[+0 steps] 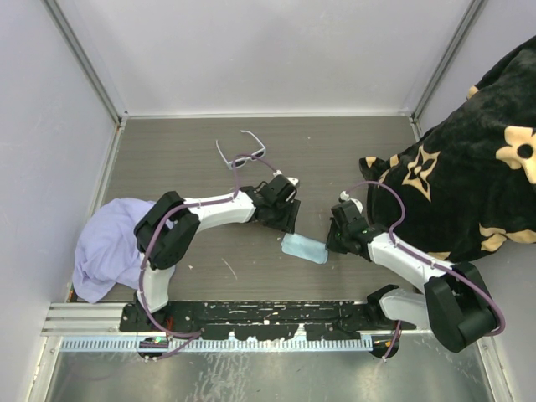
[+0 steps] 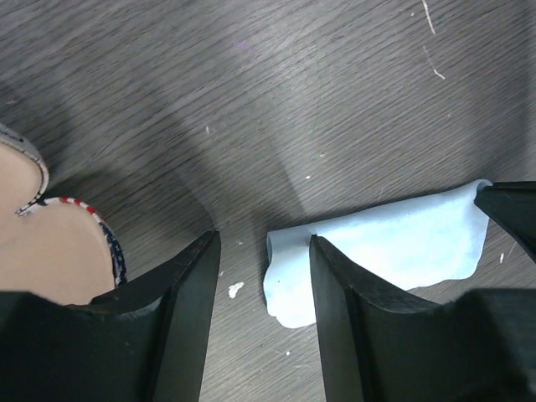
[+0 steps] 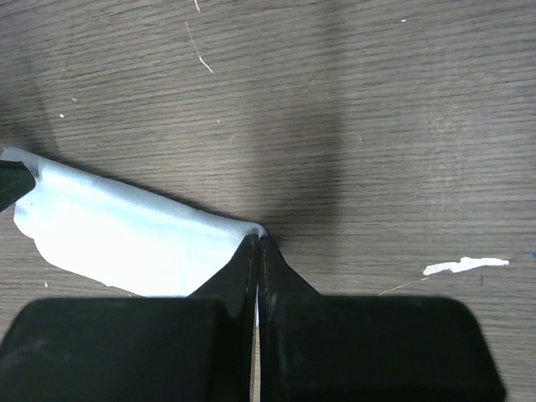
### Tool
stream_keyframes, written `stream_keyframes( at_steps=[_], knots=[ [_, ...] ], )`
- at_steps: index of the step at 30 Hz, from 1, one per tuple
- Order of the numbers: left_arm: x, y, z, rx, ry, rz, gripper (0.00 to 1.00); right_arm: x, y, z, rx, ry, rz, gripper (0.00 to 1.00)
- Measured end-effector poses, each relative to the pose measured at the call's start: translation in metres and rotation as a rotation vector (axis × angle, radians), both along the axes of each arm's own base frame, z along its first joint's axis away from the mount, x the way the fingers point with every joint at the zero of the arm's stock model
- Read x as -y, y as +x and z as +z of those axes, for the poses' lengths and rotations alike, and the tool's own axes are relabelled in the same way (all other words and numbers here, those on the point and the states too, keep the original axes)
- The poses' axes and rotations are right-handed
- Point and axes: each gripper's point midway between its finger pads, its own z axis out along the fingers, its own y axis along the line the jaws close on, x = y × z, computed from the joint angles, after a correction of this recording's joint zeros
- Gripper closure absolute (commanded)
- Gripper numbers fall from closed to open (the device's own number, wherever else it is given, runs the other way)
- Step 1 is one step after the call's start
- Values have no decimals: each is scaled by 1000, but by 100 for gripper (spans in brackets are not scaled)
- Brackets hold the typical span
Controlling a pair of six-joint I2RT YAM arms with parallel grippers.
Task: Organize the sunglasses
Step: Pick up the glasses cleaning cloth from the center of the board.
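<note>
The sunglasses (image 1: 241, 152), white-framed with dark lenses, lie on the table at the back, beyond my left arm and apart from both grippers. They do not show in either wrist view. My left gripper (image 1: 287, 229) hangs low over the left end of a light blue cloth (image 1: 303, 248). Its jaws (image 2: 264, 241) stand apart, with the cloth's (image 2: 394, 243) left edge between them and one finger (image 2: 343, 318) over the cloth. My right gripper (image 1: 331, 244) is shut (image 3: 260, 239) on the right corner of the cloth (image 3: 126, 243).
A flag-patterned soft case (image 2: 50, 243) lies just left of the left gripper. A lavender cloth (image 1: 109, 247) is bunched at the table's left edge. A black blanket with pale flowers (image 1: 469, 184) covers the right side. White walls close the back and sides.
</note>
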Motion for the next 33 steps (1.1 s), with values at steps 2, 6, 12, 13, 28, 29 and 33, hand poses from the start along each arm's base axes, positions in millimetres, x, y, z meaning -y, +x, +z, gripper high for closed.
stream_keyframes(
  at_steps=[2,6,12,13,28,29,33],
  knots=[
    [3,1,0,-3,-8,-1,58,1,-1,0,-2,-3,-1,100],
    [8,0,0,-18,-29,0,65,1,-1,0,-4,-4,-1,100],
    [12,-1,2,-24,-51,-6,69,1,-2,0,-5,-5,-1,100],
    [13,-1,2,-24,-54,-7,69,1,-2,0,-5,-4,-1,100],
    [10,-5,-3,-38,-49,-13,70,1,-1,0,-4,-4,-1,100],
    [10,-5,-3,-37,-49,-13,72,1,-1,0,-5,-4,-1,100],
    [10,-6,-4,-37,-48,-14,85,1,-1,0,-4,-3,-1,100]
  ],
)
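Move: Just beyond and to the left of the folded cloth hover the left fingers, half open over its left end; the cloth's middle lies about 6 cm to their right, 3 cm back and 1 cm below. The tan case lies some 11 cm left and 7 cm farther out, the sunglasses about 12 cm left and 23 cm farther out. The right fingers already pinch the cloth's far right corner, its middle roughly 6 cm to their left and 1 cm back. Easing about 1 cm to the right over the cloth's left end, the left hand then creeps very slightly back and down, its wrist almost unturned. Its half-open fingers narrow to roughly a quarter open around the far left corner but don't shut. The right hand stays put, still pinching the opposite corner with its fingers closed. ##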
